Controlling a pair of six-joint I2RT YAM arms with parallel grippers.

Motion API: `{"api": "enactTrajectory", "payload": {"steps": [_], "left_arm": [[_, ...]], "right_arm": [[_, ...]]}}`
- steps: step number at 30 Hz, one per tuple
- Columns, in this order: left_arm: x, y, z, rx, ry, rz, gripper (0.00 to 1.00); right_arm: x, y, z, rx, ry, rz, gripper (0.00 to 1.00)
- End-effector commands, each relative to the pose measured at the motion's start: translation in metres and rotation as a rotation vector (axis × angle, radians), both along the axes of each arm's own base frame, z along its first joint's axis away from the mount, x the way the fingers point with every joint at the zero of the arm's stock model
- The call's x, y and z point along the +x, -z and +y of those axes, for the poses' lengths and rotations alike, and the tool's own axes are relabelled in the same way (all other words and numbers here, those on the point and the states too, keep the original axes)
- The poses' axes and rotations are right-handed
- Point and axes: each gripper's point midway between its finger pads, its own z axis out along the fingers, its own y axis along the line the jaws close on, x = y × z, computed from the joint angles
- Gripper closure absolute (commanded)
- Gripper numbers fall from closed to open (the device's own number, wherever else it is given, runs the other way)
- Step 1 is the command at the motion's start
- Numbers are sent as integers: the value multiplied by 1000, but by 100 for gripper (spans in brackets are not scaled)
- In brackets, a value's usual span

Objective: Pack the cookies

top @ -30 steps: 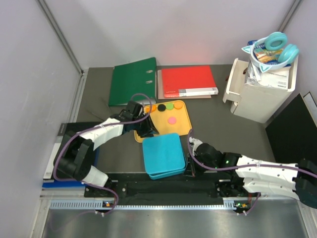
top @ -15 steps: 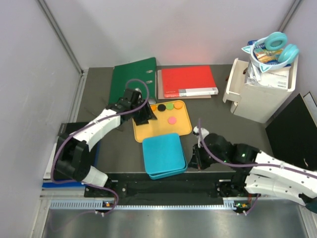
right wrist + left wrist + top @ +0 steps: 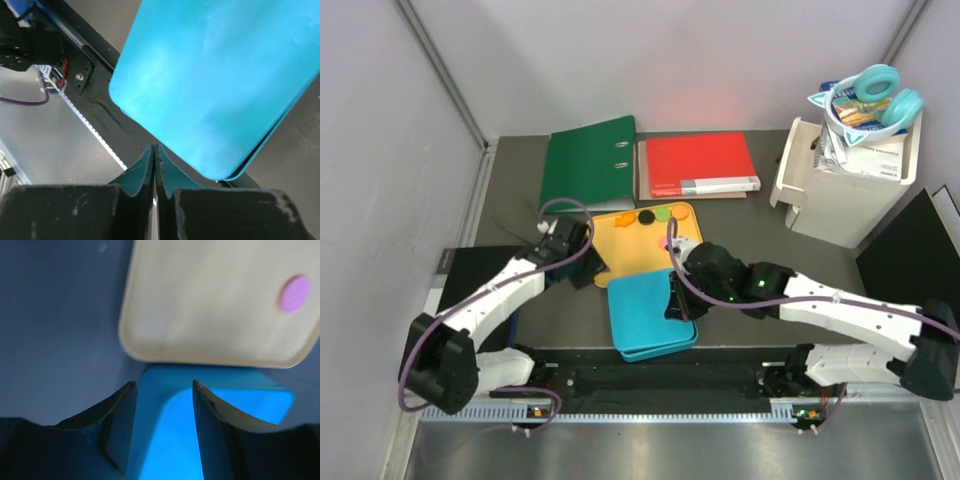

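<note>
Orange [image 3: 622, 217], black [image 3: 645, 216] and green [image 3: 663, 213] cookies lie along the far edge of the yellow tray [image 3: 620, 245]. In the left wrist view a pink cookie [image 3: 295, 293] lies on the tray [image 3: 200, 305]; from above my right arm mostly covers it. A blue lidded box [image 3: 640, 320] sits just in front of the tray. My left gripper [image 3: 590, 272] is open and empty, its fingers [image 3: 120, 410] above the box's far-left corner [image 3: 220, 390]. Above the lid [image 3: 220, 75] my right gripper [image 3: 673, 303] is shut with nothing in it.
A green binder [image 3: 588, 162] and a red folder [image 3: 700, 165] lie behind the tray. At the far right stands a white bin [image 3: 840, 195] with teal headphones [image 3: 875, 95] on top. The black rail [image 3: 660, 380] runs along the near edge.
My left gripper has drawn back from the tray towards its near-left corner. My right arm has swung from the box's right side leftwards, over the lid and the tray's near edge.
</note>
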Motion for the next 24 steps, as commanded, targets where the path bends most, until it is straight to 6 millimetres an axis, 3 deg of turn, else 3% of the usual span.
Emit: {"api": "enactTrajectory", "payload": {"steps": [1,5,9,15,24], "left_arm": [[-35,5,7,-40,-68,29,47],[-48,8,15,-21,-73,40,47],[-57,12,14,-33,-54,56,47],[-62,20,9,-44,-33,72,48],[-61,24,0,-51,-5,83,48]], "right_arm": [[7,-8,28,68,-62,-44,100],[16,14,27,36,-49,-14,100],[23,38,14,-10,-4,31,100],[17,66,-12,-73,36,70,100],[14,81,-37,-111,110,89,100]]}}
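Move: The right hand, shut, is above the lid's right side, the lid's middle about 4 cm ahead, 6 cm left and 9 cm below. The yellow tray lies about 20 cm ahead and 7 cm left of this hand, 15 cm down, its pink cookie 20 cm ahead and 3 cm left. From the half-open left hand, the lid's middle is roughly 9 cm back, 12 cm right and 3 cm lower, the tray 8 cm ahead, 11 cm right, 9 cm down. Right's shut fingertips drop about 8 cm onto the lid's right side; left draws back 6 cm beside the lid. ##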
